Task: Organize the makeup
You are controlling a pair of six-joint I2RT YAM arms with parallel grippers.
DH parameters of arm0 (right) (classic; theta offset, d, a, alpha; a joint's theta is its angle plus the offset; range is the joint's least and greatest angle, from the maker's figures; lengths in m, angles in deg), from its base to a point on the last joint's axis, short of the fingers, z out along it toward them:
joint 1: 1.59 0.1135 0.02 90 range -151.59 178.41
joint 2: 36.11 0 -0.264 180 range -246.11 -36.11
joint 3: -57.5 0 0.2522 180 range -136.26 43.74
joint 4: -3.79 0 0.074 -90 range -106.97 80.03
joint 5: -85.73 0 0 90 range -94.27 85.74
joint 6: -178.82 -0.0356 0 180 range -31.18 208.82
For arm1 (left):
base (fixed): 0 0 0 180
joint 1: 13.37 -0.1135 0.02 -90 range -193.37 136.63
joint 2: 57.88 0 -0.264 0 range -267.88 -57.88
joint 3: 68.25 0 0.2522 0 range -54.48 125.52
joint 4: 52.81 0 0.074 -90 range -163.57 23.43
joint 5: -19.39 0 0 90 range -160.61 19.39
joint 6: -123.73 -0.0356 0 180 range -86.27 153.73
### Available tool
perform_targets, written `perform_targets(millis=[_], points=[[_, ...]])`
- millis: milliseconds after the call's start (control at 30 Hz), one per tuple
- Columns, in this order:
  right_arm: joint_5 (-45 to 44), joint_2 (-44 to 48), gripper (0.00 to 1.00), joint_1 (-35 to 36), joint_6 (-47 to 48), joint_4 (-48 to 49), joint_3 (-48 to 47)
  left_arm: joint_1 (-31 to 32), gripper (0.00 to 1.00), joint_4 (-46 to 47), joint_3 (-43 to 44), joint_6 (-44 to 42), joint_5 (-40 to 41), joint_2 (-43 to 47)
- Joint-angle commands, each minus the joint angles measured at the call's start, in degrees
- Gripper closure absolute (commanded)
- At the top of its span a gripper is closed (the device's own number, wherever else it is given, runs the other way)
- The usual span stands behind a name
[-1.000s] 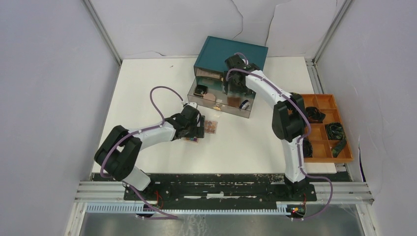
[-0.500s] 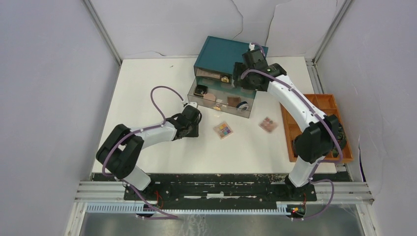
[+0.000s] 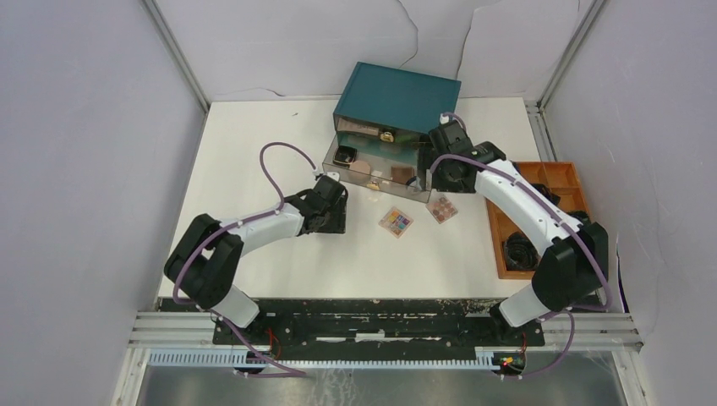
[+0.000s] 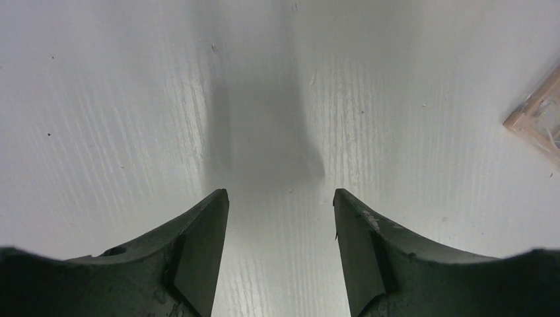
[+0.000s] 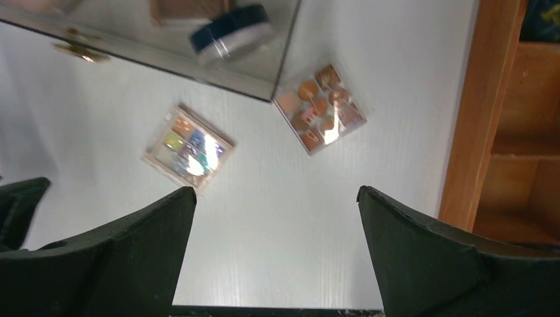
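A colourful square palette (image 3: 396,222) and a brown-toned palette (image 3: 441,208) lie flat on the white table in front of the open clear drawer (image 3: 420,194). The drawer holds a black square compact (image 3: 344,156), a pink compact (image 3: 361,167) and a dark blue round compact (image 5: 231,32). My right gripper (image 3: 446,176) hangs open and empty above the drawer's right front corner. In the right wrist view (image 5: 277,191) both palettes (image 5: 188,148) (image 5: 320,107) lie beyond the fingertips. My left gripper (image 3: 331,218) is open and empty, low over bare table (image 4: 279,195), left of the colourful palette (image 4: 538,122).
The teal drawer box (image 3: 397,97) with gold knobs stands at the back centre, its lower drawer wide open. An orange wooden tray (image 3: 496,241) holding black coiled cables (image 3: 517,252) sits at the right table edge; its rim also shows in the right wrist view (image 5: 472,132).
My right arm swung from over the drawer box to the drawer's right front corner. The two palettes now lie further right, away from the left gripper, which stays open and low.
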Motion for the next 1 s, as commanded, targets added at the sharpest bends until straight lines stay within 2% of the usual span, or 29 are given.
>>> perform_targets(millis=[0, 200, 433, 600, 967], points=[[-3.1, 5.9, 0.00, 0.1, -0.6, -2.0, 5.6, 0.1, 0.31, -0.8, -0.2, -0.1, -1.5, 4.0], [-1.9, 5.3, 0.00, 0.0, -1.9, -1.4, 8.7, 2.9, 0.28, -0.9, 1.3, 6.7, -4.3, 5.8], [-0.6, 2.3, 0.00, 0.0, 0.3, 1.7, 11.0, 8.3, 0.30, -3.1, 10.7, 17.3, -5.5, -1.9], [-2.3, 0.2, 0.00, -0.6, 4.3, 4.2, 13.1, 9.8, 0.31, -4.8, 15.0, 16.8, -5.6, -5.7], [-1.7, -11.1, 0.00, -4.4, 17.6, 9.4, 10.3, 9.8, 0.31, -5.1, 9.2, 17.0, -2.9, -0.3]])
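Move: The brown palette lies on the table about 16 cm below the right hand, roughly 3 cm to its right and level with it fore and aft. From that hand the colourful palette is some 9 cm left and 4 cm nearer, the blue compact about 5 cm left and 7 cm ahead, and the open drawer's middle 13 cm left and 8 cm ahead. From the low left hand, the colourful palette is about 15 cm right, 2 cm ahead and 2 cm below, with the brown palette 27 cm right and 6 cm ahead. With fingers wide open, the right hand comes down about 12 cm over the brown palette, first drawing back and right past the drawer's near corner, then sinking steeper and farther right as the wrist tips some 15 degrees more downward and rolls. The left hand, still part-open, rises and swings right to close on the colourful palette, then eases back left, down and towards its base before reaching it. ##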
